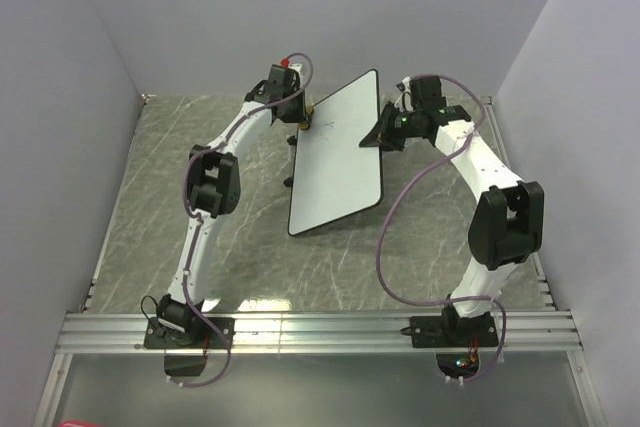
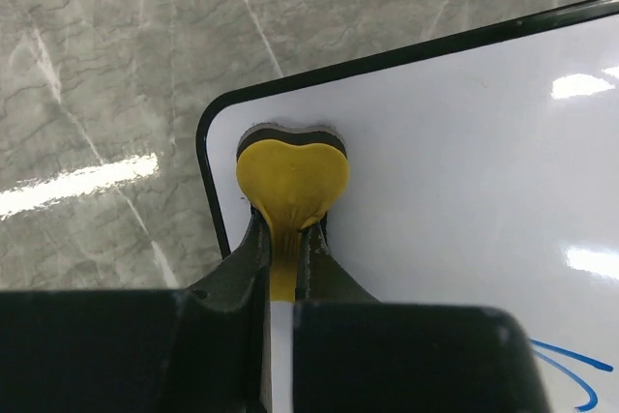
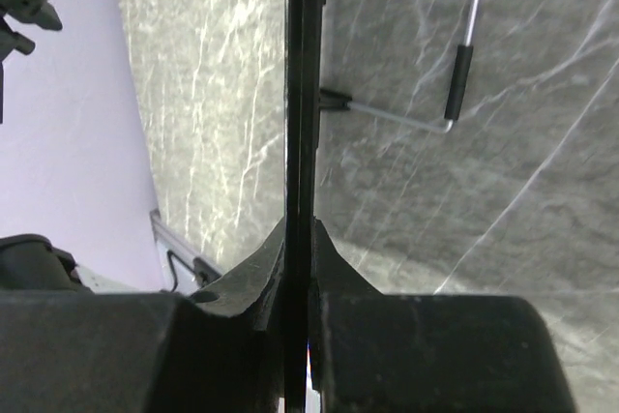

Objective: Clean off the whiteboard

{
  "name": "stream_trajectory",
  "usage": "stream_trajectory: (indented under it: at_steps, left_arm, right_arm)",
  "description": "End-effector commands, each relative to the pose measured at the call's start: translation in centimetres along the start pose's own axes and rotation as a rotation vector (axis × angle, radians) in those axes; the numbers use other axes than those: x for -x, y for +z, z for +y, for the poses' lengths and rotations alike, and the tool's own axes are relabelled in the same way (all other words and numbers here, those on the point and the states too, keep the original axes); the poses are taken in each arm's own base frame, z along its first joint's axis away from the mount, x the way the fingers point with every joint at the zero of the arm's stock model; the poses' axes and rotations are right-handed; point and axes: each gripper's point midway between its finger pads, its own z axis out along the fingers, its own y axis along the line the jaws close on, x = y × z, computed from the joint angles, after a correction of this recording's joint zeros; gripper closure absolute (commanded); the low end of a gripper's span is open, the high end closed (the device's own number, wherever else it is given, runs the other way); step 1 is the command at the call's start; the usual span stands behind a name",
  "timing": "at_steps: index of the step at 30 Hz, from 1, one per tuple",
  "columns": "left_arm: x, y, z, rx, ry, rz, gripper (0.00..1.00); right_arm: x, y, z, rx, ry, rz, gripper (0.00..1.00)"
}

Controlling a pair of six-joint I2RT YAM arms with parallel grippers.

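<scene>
The whiteboard [image 1: 338, 162] is a white board with a thin black rim, propped at a tilt in mid-table. Its far left corner [image 2: 218, 118] shows in the left wrist view, with a blue scribble [image 2: 571, 374] lower right. My left gripper [image 2: 287, 231] is shut on a small yellow eraser [image 2: 290, 173], which presses on the board just inside that corner. My right gripper [image 3: 300, 231] is shut on the board's right edge [image 3: 302, 94], seen edge-on. In the top view the left gripper [image 1: 303, 120] and right gripper [image 1: 376, 137] flank the board's far end.
The grey marbled table [image 1: 200, 147] is walled at the back and on both sides. An aluminium rail [image 1: 320, 329] carries both arm bases at the near edge. A bent wire stand leg [image 3: 456, 84] with a black sleeve sticks out behind the board.
</scene>
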Motion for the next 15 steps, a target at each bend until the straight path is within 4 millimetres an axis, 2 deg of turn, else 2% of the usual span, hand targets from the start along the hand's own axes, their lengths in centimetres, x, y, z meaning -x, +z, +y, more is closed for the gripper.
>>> stream_trajectory:
  at_steps: [1,4,5,8,13,15]
  left_arm:
    - [-6.0,0.5,-5.6,-0.181,0.060,0.157,1.00]
    - [-6.2,-2.3,-8.6,-0.286,0.095,0.183,1.00]
    - [-6.3,-3.9,-9.6,-0.321,0.111,0.189,1.00]
    - [-7.1,-7.1,-12.6,-0.382,0.152,0.213,1.00]
    - [-9.8,-12.2,-18.2,-0.524,0.189,0.310,1.00]
    - [-10.2,-14.1,-20.5,-0.570,0.220,0.316,1.00]
  right_arm:
    - [-12.6,2.2,-1.4,-0.065,0.012,0.470,1.00]
    - [-12.1,2.7,-1.1,-0.062,0.016,0.465,1.00]
    - [-11.7,2.8,-0.9,-0.055,0.012,0.458,1.00]
    - [-11.2,3.3,-0.7,-0.051,0.019,0.456,1.00]
    - [-10.9,3.9,-0.5,-0.042,0.028,0.454,1.00]
    - [-10.8,4.0,-0.5,-0.037,0.025,0.451,1.00]
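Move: The left hand holds the eraser against the board's far-left corner, which is about 5 cm ahead and 1 cm left. The last blue mark lies some 6 cm back, 6 cm right and 4 cm higher up the sloping board. The right-hand grip on the board's raised edge is about 17 cm back, 17 cm right and 10 cm above. From the right hand, the mark is roughly 11 cm ahead, 11 cm left and 6 cm below. Left drags the eraser back, rightward and up the board about 15 cm, past the mark; right keeps holding. ##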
